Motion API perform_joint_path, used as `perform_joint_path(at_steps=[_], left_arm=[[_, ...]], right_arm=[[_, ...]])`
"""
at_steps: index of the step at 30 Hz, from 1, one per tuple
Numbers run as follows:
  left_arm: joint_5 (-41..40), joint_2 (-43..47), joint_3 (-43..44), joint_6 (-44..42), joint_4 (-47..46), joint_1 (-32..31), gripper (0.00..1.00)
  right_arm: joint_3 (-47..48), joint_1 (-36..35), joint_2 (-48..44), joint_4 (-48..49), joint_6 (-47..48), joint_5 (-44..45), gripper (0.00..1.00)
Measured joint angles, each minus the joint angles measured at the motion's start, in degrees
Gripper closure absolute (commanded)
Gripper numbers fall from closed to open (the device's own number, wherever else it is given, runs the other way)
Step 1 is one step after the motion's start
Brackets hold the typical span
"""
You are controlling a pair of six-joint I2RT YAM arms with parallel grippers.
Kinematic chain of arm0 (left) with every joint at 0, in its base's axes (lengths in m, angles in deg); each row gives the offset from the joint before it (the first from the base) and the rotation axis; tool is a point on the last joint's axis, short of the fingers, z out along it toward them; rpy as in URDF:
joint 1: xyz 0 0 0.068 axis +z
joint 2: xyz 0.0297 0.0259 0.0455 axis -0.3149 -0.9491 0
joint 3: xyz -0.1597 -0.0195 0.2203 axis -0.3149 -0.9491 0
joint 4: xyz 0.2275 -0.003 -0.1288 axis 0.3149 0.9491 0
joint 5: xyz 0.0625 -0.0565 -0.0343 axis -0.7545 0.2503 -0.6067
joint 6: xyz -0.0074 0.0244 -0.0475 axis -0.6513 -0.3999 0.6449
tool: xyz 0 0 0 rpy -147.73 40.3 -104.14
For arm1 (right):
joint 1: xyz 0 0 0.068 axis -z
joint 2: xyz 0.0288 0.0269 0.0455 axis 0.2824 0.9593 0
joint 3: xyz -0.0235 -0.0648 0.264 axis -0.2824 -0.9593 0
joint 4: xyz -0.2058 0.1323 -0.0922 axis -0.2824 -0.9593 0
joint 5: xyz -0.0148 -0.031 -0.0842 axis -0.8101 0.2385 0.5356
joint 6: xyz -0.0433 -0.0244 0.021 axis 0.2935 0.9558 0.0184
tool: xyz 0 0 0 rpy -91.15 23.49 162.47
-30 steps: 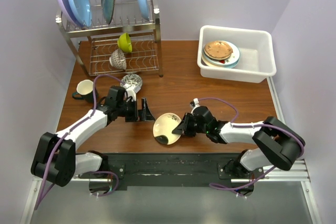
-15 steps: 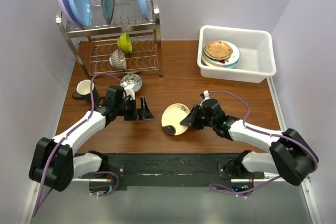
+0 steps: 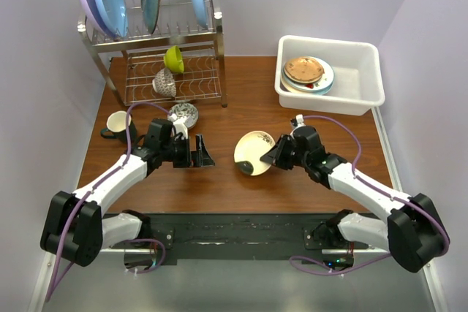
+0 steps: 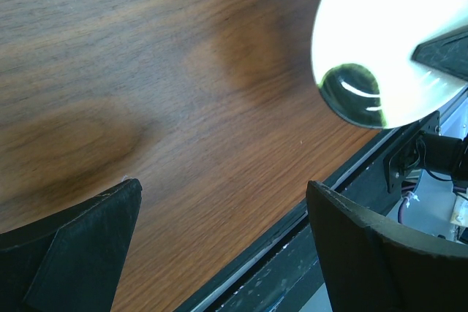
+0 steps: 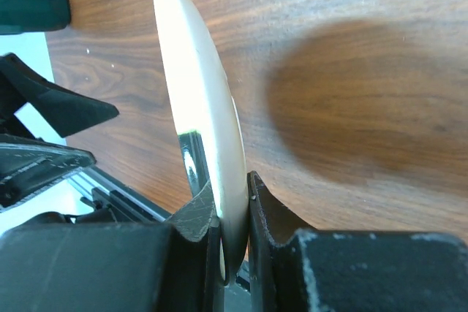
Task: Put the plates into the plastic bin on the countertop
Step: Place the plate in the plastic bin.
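My right gripper (image 3: 275, 157) is shut on the rim of a cream plate (image 3: 254, 153) with a glossy black patch and holds it tilted on edge above the countertop (image 3: 241, 111). In the right wrist view the plate (image 5: 194, 78) stands edge-on, with its rim pinched in the gripper (image 5: 234, 195). The white plastic bin (image 3: 365, 98) sits at the back right with a stack of plates (image 3: 307, 71) in its left half. My left gripper (image 3: 201, 153) hangs open over bare wood left of the held plate (image 4: 380, 42), with nothing between its fingers (image 4: 88, 231).
A two-tier steel rack (image 3: 172, 34) at the back left holds blue and lilac plates, a lime-green bowl (image 3: 174, 58) and a patterned bowl. A mug (image 3: 117, 123) and a small patterned bowl (image 3: 183, 113) sit on the countertop in front of it.
My right arm has carried the plate up and to the right, away from the near edge and closer to the bin. The left arm has barely moved.
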Motion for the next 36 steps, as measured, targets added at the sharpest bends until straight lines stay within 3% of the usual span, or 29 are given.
perform_joint_path(at_steps=[21,36], left_arm=[[0.6,-0.9,0.0,0.0,0.0,0.0,0.0],[1.0,-1.1,0.0,0.0,-0.3,0.0,0.0]], right_arm=[[21.7,13.0,11.8,-4.8,5.4,-7.8,1.0],[34.2,22.9,23.0,-4.2,3.8,-13.7,1.0]])
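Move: The last plate, cream-coloured, is already pinched by its edge in the right hand. The bin that it is bound for has its middle about 28 cm ahead of that hand, 21 cm to its right and some 8 cm lower. The stack already inside sits about 27 cm ahead and 13 cm right, and the patterned bowl about 13 cm ahead, 30 cm left, both some 9 cm lower. From the left hand, the bin lies roughly 29 cm ahead, 44 cm right and 7 cm lower. The plate, pinched at its edge throughout, is carried by the right hand forward about 17 cm towards the bin's near left corner, climbing some 10 cm on the way. The climb levels off near the end, while a slower drift to the right quickens; the hand turns slightly clockwise, fingers staying closed. ##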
